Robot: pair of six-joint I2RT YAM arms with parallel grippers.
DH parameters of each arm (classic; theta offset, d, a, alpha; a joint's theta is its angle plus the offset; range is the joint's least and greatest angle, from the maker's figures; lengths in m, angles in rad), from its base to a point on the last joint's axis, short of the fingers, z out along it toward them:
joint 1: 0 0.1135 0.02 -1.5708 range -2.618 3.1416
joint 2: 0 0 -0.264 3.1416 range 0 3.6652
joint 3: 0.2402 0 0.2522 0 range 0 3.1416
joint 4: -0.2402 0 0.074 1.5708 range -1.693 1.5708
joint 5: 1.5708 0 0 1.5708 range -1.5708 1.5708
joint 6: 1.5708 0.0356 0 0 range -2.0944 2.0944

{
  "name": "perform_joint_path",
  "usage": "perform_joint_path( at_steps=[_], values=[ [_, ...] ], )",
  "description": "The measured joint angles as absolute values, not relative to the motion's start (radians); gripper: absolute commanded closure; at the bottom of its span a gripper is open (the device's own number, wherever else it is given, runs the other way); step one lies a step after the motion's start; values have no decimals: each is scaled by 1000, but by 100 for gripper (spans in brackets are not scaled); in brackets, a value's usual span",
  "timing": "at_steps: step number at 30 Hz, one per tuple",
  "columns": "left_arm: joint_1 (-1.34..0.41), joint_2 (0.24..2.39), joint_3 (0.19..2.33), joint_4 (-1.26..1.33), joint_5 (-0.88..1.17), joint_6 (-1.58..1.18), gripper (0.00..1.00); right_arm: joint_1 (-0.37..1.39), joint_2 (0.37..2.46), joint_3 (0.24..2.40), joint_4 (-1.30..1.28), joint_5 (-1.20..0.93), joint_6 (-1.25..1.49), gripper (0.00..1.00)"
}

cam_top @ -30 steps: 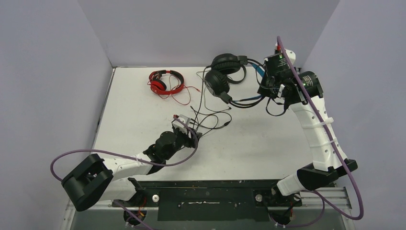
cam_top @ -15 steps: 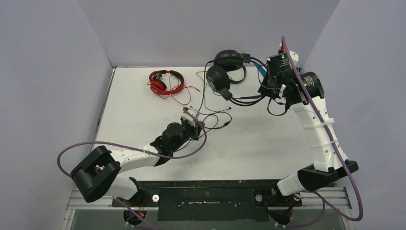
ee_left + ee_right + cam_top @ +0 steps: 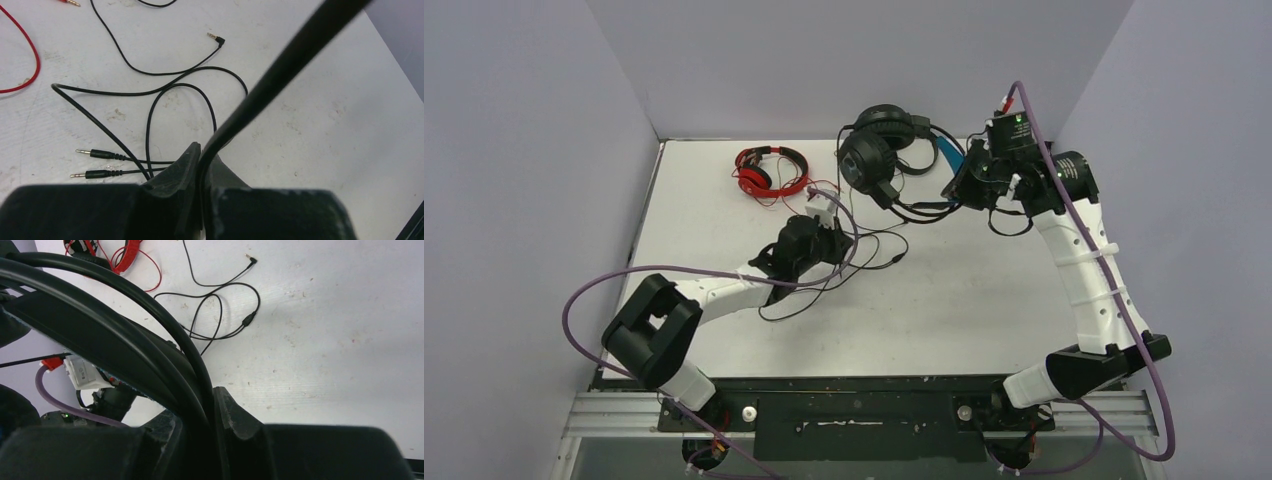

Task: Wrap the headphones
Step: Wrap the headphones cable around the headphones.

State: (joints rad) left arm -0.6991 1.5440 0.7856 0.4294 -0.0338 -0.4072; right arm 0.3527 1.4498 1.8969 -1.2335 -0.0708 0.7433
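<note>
Black headphones (image 3: 871, 160) with a blue headband (image 3: 950, 156) hang above the back of the table. My right gripper (image 3: 954, 184) is shut on the headband (image 3: 107, 310), which fills the gap between its jaws (image 3: 210, 397). Their black cable (image 3: 287, 57) runs taut from the earcups down to my left gripper (image 3: 831, 220), shut on it (image 3: 202, 152). The rest of the cable (image 3: 150, 90) lies looped on the table below. Red headphones (image 3: 769, 170) with a red cord (image 3: 31, 52) rest at the back left.
Two straight black plugs (image 3: 95, 154) and an angled plug (image 3: 216, 38) lie on the white table (image 3: 984, 300). Grey walls (image 3: 534, 150) close in the left, back and right. My left arm's wrist (image 3: 80, 372) shows under the headband in the right wrist view.
My left gripper has shut on the black cable and moved toward the back of the table. My right gripper has shifted the headphones leftward.
</note>
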Motion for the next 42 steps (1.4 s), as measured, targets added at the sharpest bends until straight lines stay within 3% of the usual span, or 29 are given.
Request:
perform_joint_path(
  at_steps=[8, 17, 27, 42],
  values=[
    [-809, 1628, 915, 353, -7, -401, 100, 320, 1425, 1710, -1108, -200, 887, 100],
    [-955, 1677, 1024, 335, -27, -369, 98, 315, 1386, 1600, -1029, -209, 1054, 100],
    [-1009, 1680, 1033, 336, -36, -338, 94, 300, 1312, 1547, -1015, -51, 1124, 100],
    [-1164, 1635, 1002, 323, -28, -242, 96, 255, 1283, 1473, -1009, 263, 1103, 100]
  ],
)
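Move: The left fingers hold the cable of the headphones that the right hand grips by the headband. From the left hand the ear cups hang about 6 cm ahead, 4 right and 20 above. The cable splitter lies some 3 cm ahead, 11 right and 14 below, and the red headphones 25 ahead, 17 left and 12 below. The pinched cable is roughly 4 cm ahead of the right hand, 18 left and 20 below. The left hand, still nearly shut on the cable, sweeps it right and back towards the robot below the held headphones, about 15 cm each way with a brief pause midway, while turning some 30 degrees clockwise. The right hand keeps its grip on the headband, first sinking with a slight drift left, then carrying the headphones right and still lower, ending about 8 cm right and 6 cm down after turning clockwise to swing the ear cups round. ##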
